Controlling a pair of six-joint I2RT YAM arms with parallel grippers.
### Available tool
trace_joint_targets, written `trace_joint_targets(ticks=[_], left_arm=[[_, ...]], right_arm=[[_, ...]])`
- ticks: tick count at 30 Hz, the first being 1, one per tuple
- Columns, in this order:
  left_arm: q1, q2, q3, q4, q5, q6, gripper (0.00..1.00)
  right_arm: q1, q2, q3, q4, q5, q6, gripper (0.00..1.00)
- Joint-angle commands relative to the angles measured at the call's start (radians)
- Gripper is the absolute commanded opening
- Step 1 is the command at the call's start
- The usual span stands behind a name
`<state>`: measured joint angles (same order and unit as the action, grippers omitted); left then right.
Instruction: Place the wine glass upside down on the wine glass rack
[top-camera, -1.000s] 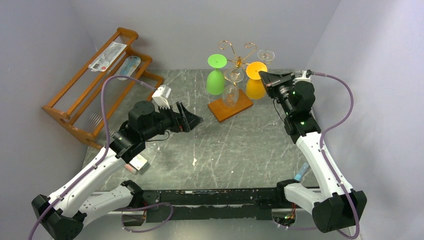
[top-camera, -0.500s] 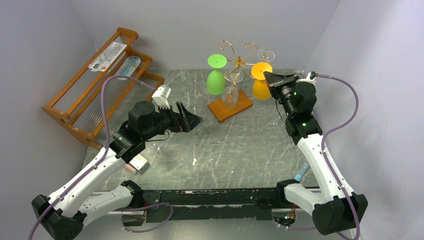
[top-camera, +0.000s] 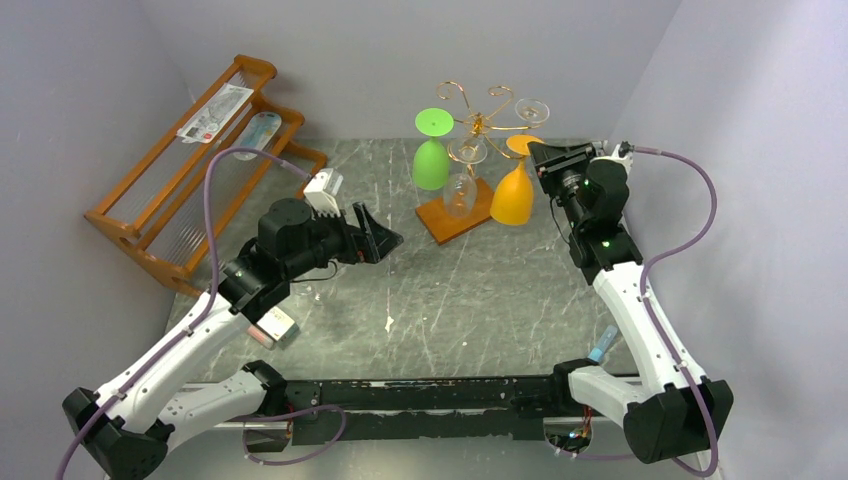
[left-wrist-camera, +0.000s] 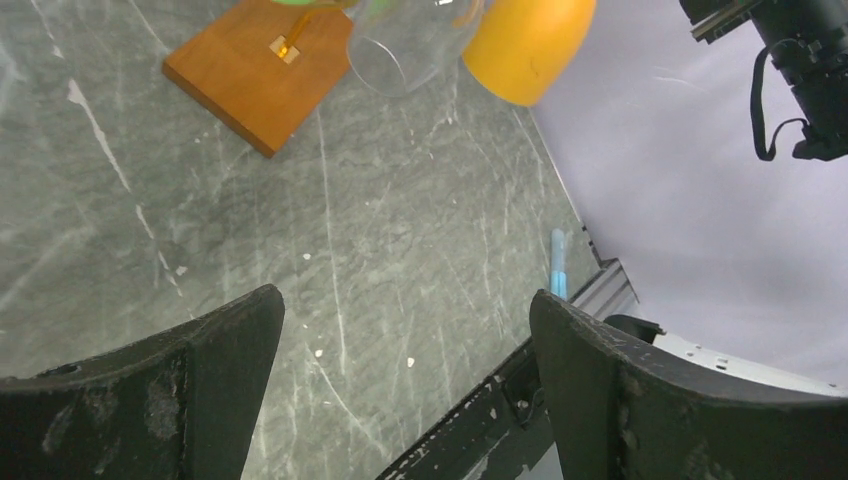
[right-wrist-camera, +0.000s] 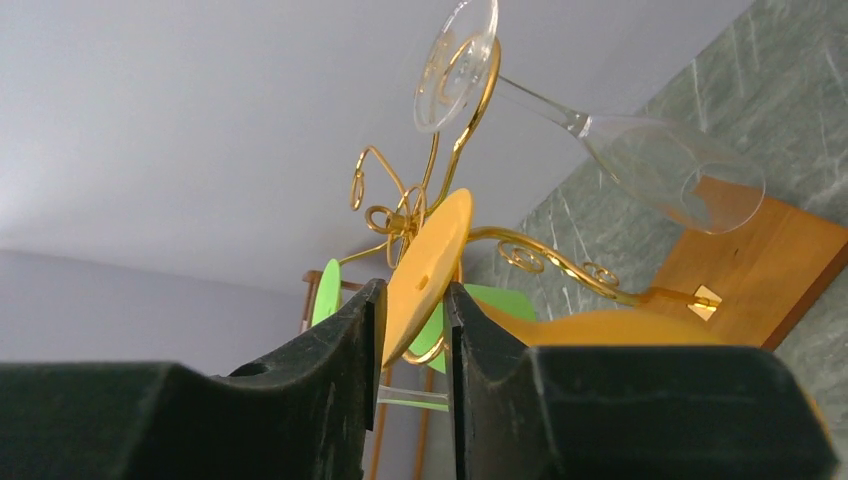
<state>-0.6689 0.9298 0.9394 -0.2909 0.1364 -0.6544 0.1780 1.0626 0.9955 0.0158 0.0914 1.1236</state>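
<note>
The orange wine glass (top-camera: 512, 198) hangs upside down and tilted from the gold wire wine glass rack (top-camera: 480, 122), its bowl swung out beside the rack's wooden base (top-camera: 462, 212). In the right wrist view its orange foot (right-wrist-camera: 428, 265) rests over a curled gold arm (right-wrist-camera: 560, 265). My right gripper (right-wrist-camera: 415, 300) is open a narrow way around that foot, with a gap showing on one side. My left gripper (top-camera: 385, 235) hovers wide open over the table, left of the rack, with nothing in it (left-wrist-camera: 405, 330).
A green glass (top-camera: 431, 160) and clear glasses (top-camera: 460, 190) hang on the same rack. An orange-brown slatted shelf (top-camera: 190, 170) stands at the back left. A small blue object (top-camera: 603, 345) lies near the right arm's base. Grey walls close in on both sides.
The right jaws have parted slightly. The orange glass's bowl has swung down and left, and it now hangs tilted from the rack. The left arm has not moved.
</note>
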Motion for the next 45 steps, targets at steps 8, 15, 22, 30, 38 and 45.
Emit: trace_joint_targets(ticks=[8, 15, 22, 30, 38, 45], left_arm=[[-0.002, 0.006, 0.168, -0.183, -0.196, 0.174, 0.97], [-0.003, -0.002, 0.251, -0.316, -0.372, 0.29, 0.97], [-0.003, 0.059, 0.218, -0.425, -0.444, 0.272, 0.9], [-0.003, 0.138, 0.153, -0.508, -0.516, 0.191, 0.63], [-0.002, 0.182, 0.113, -0.53, -0.537, 0.168, 0.65], [-0.002, 0.219, 0.083, -0.53, -0.563, 0.162, 0.62]], right_arm=[[-0.009, -0.07, 0.02, -0.091, 0.071, -0.064, 0.41], [-0.009, -0.156, -0.011, -0.145, 0.043, -0.175, 0.5], [-0.009, -0.294, -0.033, -0.281, 0.033, -0.318, 0.5], [-0.009, -0.361, -0.085, -0.405, 0.096, -0.443, 0.51], [-0.008, -0.324, -0.112, -0.402, 0.04, -0.443, 0.5], [-0.009, -0.311, -0.122, -0.394, 0.016, -0.425, 0.5]])
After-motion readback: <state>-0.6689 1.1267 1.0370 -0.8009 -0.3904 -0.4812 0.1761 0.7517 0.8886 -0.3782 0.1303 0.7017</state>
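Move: Some 18 cm to the left hand's left, 3 cm ahead and 18 cm below stands the nearer clear glass; the farther clear glass is about 5 cm beyond it and 6 cm more left, and the card box lies about 9 cm nearer the base than the first and 10 cm farther left. The orange glass's middle is about 3 cm left of the right hand, level fore-and-aft, 8 cm below; a hanging clear glass is 13 cm left, level fore-and-aft, and the green glass 19 cm left, 5 cm ahead. Letting go of the orange glass's foot, the right fingers open wider as the hand backs off about 9 cm and a little right, rolling its left side down, then sinks some 6 cm. The left hand swings about 11 cm left, first rising slightly, then dropping towards the nearer clear glass; its wrist turns from forward-right to forward-and-down and the wide-open fingers narrow to about two thirds. ##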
